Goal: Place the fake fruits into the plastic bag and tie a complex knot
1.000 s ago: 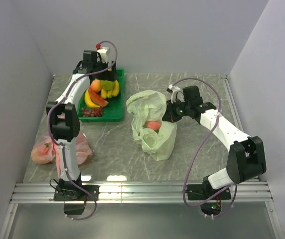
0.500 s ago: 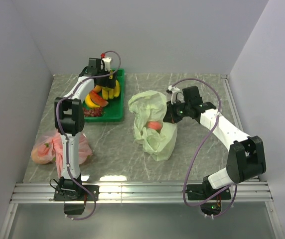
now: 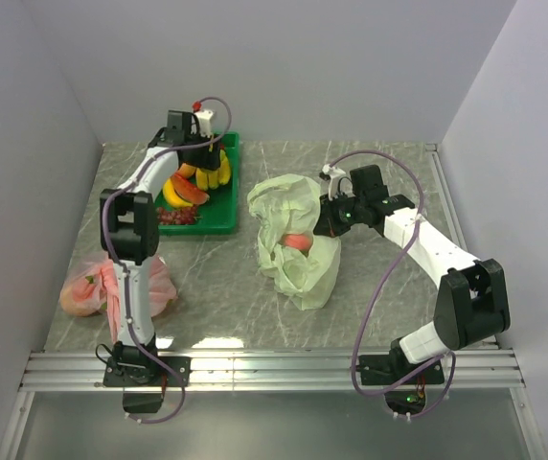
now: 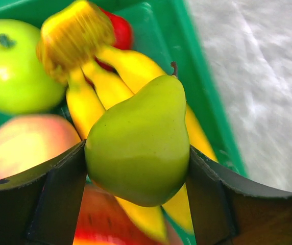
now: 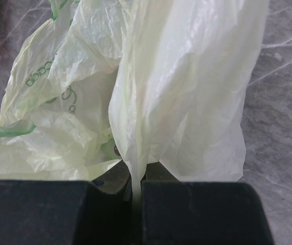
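Note:
The fake fruits lie in a green tray: yellow bananas, a red watermelon slice and dark grapes. My left gripper is down over the tray's far end. In the left wrist view its fingers press both sides of a green pear, so my left gripper is shut on it, above bananas, a green apple and a peach. The pale green plastic bag lies mid-table with an orange-pink fruit inside. My right gripper is shut on the bag's edge.
A pink plastic bag holding fruit lies at the near left, beside the left arm's base. Grey walls close in the table on the left, back and right. A metal rail runs along the near edge.
My left gripper has moved down onto the fruits in the tray, and its jaws have closed onto the green pear. The right arm and the bag have barely moved.

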Robot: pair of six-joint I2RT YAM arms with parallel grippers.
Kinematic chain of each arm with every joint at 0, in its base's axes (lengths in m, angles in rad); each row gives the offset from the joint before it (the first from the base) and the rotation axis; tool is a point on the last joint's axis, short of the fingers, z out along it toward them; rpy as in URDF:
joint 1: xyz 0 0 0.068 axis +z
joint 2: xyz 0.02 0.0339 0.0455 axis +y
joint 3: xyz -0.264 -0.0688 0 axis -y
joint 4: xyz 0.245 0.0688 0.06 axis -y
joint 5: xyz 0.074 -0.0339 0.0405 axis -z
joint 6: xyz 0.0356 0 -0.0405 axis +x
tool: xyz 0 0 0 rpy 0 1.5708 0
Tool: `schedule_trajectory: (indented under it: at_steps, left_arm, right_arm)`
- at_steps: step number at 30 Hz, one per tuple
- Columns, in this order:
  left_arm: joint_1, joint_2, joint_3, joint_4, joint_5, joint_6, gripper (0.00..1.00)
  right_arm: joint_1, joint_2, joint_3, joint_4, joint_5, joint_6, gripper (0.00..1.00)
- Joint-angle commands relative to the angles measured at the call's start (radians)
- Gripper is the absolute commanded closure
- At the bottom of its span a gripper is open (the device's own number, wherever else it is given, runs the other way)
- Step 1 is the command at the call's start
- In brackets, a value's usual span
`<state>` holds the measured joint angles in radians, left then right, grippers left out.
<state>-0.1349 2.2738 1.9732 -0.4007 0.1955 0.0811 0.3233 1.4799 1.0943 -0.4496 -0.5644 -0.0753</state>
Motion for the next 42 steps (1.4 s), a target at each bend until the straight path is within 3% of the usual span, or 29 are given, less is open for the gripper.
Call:
schedule_trajectory:
  at_steps: [1, 5, 11, 18, 22, 23, 27, 32, 38, 42]
  left_arm:
    - [0.003, -0.253, -0.045, -0.010, 0.161, -0.030, 0.49]
    - [0.000, -0.462, -0.195, -0.013, 0.353, -0.061, 0.53]
    - [-0.072, -0.698, -0.364, -0.024, 0.507, -0.109, 0.55]
    - [-0.354, -0.774, -0.499, -0.004, 0.469, -0.012, 0.53]
    - [-0.428, -0.723, -0.540, 0.013, 0.463, -0.021, 0.51]
    - [-0.442, -0.714, -0.545, 0.019, 0.453, -0.021, 0.50]
    - [-0.488, -0.660, -0.553, 0.031, 0.415, -0.020, 0.25]
    - [-0.489, -0.613, -0.498, -0.035, 0.398, 0.006, 0.01]
    - [-0.470, -0.655, -0.476, -0.026, 0.349, -0.009, 0.01]
    - [-0.288, -0.692, -0.481, 0.055, 0.371, -0.177, 0.02]
  right_arm:
    - [0.007, 0.005, 0.055, -0.001, 0.008, 0.011, 1.00]
    - [0.007, 0.002, 0.052, 0.000, 0.009, 0.022, 1.00]
    - [0.007, 0.003, 0.045, 0.012, 0.005, 0.039, 1.00]
    - [0.007, -0.009, 0.058, 0.005, 0.008, 0.042, 1.00]
    - [0.007, -0.020, 0.061, -0.006, 0.020, 0.026, 1.00]
    - [0.007, -0.024, 0.059, -0.008, 0.023, 0.023, 1.00]
    - [0.008, -0.027, 0.052, -0.012, 0.034, 0.011, 1.00]
    - [0.005, -0.029, 0.049, -0.015, 0.046, -0.009, 1.00]
    - [0.005, -0.027, 0.045, -0.012, 0.057, -0.023, 1.00]
    - [0.005, -0.032, 0.047, -0.014, 0.058, -0.034, 1.00]
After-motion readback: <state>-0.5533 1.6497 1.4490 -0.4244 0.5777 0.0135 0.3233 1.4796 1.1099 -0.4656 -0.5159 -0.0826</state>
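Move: The left gripper already holds the pear just over the bananas in the green bin, whose middle lies about 5 cm back, 4 cm left and 7 cm below. The bag's mouth is some 28 cm back, 23 cm right and 3 cm below, with the peach inside it about 28 cm back, 26 cm right and 6 cm below. From the right gripper, pinching its rim, the mouth lies about 8 cm left, level fore and aft, and 7 cm below. Lift the pear quickly out of the bin, some 25 cm, while drawing the left gripper back and then right to the bag, turning it about 45 degrees clockwise. Sink about 15 cm over the mouth, open to let go, then start back forward and left. Keep the right gripper almost still, pinching the rim. ##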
